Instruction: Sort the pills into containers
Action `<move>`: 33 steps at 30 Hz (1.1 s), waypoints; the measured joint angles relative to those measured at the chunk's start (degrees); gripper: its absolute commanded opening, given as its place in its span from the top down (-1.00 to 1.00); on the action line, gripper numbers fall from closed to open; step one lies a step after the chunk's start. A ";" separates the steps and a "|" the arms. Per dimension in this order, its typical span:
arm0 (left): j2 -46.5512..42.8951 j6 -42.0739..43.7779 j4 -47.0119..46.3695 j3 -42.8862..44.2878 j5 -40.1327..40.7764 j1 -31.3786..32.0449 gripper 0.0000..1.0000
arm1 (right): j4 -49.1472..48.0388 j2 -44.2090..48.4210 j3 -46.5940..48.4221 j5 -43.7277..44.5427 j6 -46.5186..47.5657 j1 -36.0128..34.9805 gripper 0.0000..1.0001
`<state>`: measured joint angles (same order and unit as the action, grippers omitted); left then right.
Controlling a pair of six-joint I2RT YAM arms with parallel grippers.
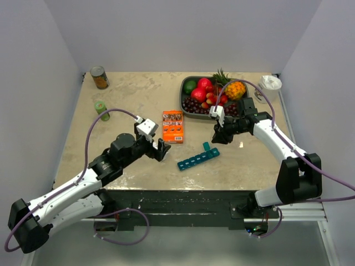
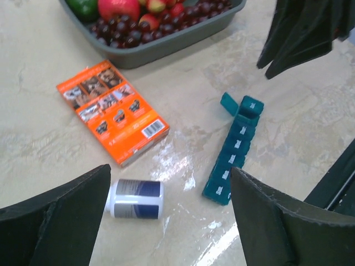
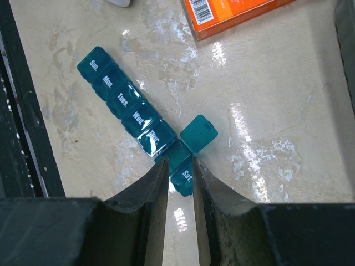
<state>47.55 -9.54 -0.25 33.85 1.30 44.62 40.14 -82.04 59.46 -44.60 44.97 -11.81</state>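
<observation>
The containers (image 1: 198, 158) are one teal strip of day-marked compartments lying on the table, also seen in the left wrist view (image 2: 233, 152) and the right wrist view (image 3: 133, 111). One compartment near the "Sat" end has its lid (image 3: 198, 133) flipped open. My right gripper (image 3: 178, 163) hovers right over that end (image 1: 217, 136), its jaws a narrow gap apart with nothing between them. My left gripper (image 1: 162, 151) stands wide open (image 2: 169, 183) well above the table. A small white bottle (image 2: 136, 198) lies on its side by the left finger. The pills are out of view.
A flat orange box (image 1: 172, 126) lies between the arms, just behind the teal strip. A grey fruit tray (image 1: 186, 102) stands at the back. A can (image 1: 99, 77) and a small green object (image 1: 101, 109) are at the back left, a white cup (image 1: 269, 86) at the back right.
</observation>
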 measured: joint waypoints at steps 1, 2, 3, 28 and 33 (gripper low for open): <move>0.00 -0.90 1.42 0.00 1.20 0.00 -0.83 | 0.00 0.00 0.00 0.00 0.02 0.00 0.45; 0.02 -1.55 2.40 0.00 1.92 -0.07 -0.83 | 0.00 0.00 0.00 0.00 0.04 0.00 0.45; 0.09 -2.32 3.45 0.00 2.58 -0.15 -0.83 | 0.02 0.00 0.00 0.00 0.04 0.00 0.45; 10.60 -29.00 14.53 -0.13 14.40 -0.42 -0.93 | 0.15 0.00 -0.04 0.00 0.09 0.28 0.44; 13.00 -37.16 17.73 1.88 15.96 -0.42 -0.90 | 0.17 0.04 -0.04 0.00 0.09 0.28 0.44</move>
<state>60.55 -46.70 17.47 35.73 17.26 44.21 40.32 -82.00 59.42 -44.60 45.06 -11.53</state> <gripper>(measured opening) 0.957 0.277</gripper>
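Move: The pill bottle lies on its side about 17 cm below the left hand, some 5 cm ahead and 2 cm to its right. Level with the bottle or nearly so, the orange box stands about 11 cm beyond it and 6 cm to its right, and the pill organizer's middle some 18 cm to its right and 3 cm nearer. From the right hand the bottle is about 25 cm left, 3 cm back and 9 cm below. The open left hand sinks about 10 cm towards the pill bottle, easing left while tipping down and turning counter-clockwise. ##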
